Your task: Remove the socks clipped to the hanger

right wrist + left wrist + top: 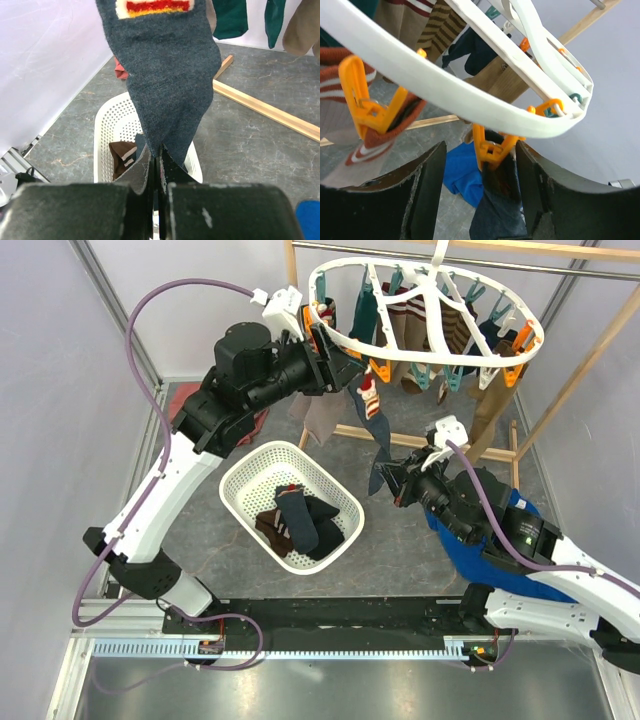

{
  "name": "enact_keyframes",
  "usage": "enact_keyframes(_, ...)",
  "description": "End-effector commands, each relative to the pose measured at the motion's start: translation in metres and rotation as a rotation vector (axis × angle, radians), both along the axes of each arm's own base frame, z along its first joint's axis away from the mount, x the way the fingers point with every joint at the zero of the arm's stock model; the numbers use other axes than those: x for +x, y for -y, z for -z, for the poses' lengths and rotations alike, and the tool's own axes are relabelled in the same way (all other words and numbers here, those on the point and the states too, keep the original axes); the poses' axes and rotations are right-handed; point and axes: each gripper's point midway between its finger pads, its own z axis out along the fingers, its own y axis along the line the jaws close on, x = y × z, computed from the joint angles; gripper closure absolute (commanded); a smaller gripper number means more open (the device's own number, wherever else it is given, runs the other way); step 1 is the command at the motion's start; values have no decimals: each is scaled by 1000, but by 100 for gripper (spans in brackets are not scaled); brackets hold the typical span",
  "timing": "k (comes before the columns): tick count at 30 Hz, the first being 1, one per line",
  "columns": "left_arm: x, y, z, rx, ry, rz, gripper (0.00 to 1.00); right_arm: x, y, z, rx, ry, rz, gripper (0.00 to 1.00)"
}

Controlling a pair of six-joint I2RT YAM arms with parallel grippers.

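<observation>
The white oval hanger point(420, 360) hangs at the back with several socks point(410, 320) clipped under it. At its left rim point(445, 85) my left gripper point(330, 362) stands open. Its two fingers point(427, 190) flank an orange clip point(492, 147) without touching it. That clip pinches the cuff of a navy sock point(505, 210). The sock point(380, 440) hangs down to my right gripper point(392, 480), which is shut on its toe end point(170, 75); the closed jaws point(160, 160) pinch the fabric just above its lowest point. A second orange clip point(362, 107) holds a red-white striped cuff.
A white perforated basket point(240, 485) with several socks in it sits on the grey table below the hanger, also under the right gripper point(107, 130). A blue cloth point(470, 550) lies by the right arm. A rust-red garment point(190, 415) lies at the far left. A wooden rail frame point(560, 390) carries the hanger.
</observation>
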Motion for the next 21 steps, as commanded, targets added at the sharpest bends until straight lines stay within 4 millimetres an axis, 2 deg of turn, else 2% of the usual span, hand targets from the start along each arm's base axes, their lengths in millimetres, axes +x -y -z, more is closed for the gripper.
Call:
enact_keyframes(1, 5, -6, -20, 8, 73, -1, 35, -3, -1, -11, 63, 10, -15, 100)
enact_keyframes(5, 10, -5, -24, 25, 105, -7, 35, -3, -1, -11, 62, 14, -14, 100)
enact_keyframes(7, 11, -4, -26, 26, 117, 1, 39, -3, -1, -11, 59, 16, -15, 100)
enact_keyframes(10, 10, -2, -30, 26, 131, 13, 56, -2, -3, -10, 57, 16, -14, 100)
enact_keyframes(11, 10, -2, -30, 25, 132, 14, 70, -2, -3, -9, 57, 14, -14, 100)
enact_keyframes(13, 10, -1, -30, 25, 130, 19, 85, -2, -4, -8, 55, 12, -15, 100)
enact_keyframes(14, 10, -1, -28, 24, 125, 20, 98, -1, -5, -4, 48, 7, -17, 100)
enact_keyframes(19, 10, -1, -29, 21, 125, 16, 98, -4, -17, 12, -6, -23, -67, 100)
enact_keyframes(21, 10, 0, -30, 19, 126, 19, 98, -5, -30, 22, -20, -55, -101, 100)
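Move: The left hand's open fingers are almost around the orange clip holding the dark Santa sock under the hanger's near rim: its middle is roughly 2 cm ahead, 1 cm right and 2 cm up. The striped sock's clip sits some 7 cm left and 3 ahead; another orange clip is about 6 cm right, 1 ahead. From the right hand, already gripping the sock's lower end, the basket lies about 15 cm ahead, 20 left and 40 below; the Santa sock's clip is 12 ahead, 8 left, 13 up. The left fingers, wide open at first, shut on the orange clip under the rim and pinch it, after the hand has eased about 1 cm forward and some 2 cm up with its fingertips tilting up about 5 degrees. The right hand keeps the sock's lower end shut between its fingers and holds almost still, then near the end gives about 1 cm down and left. ##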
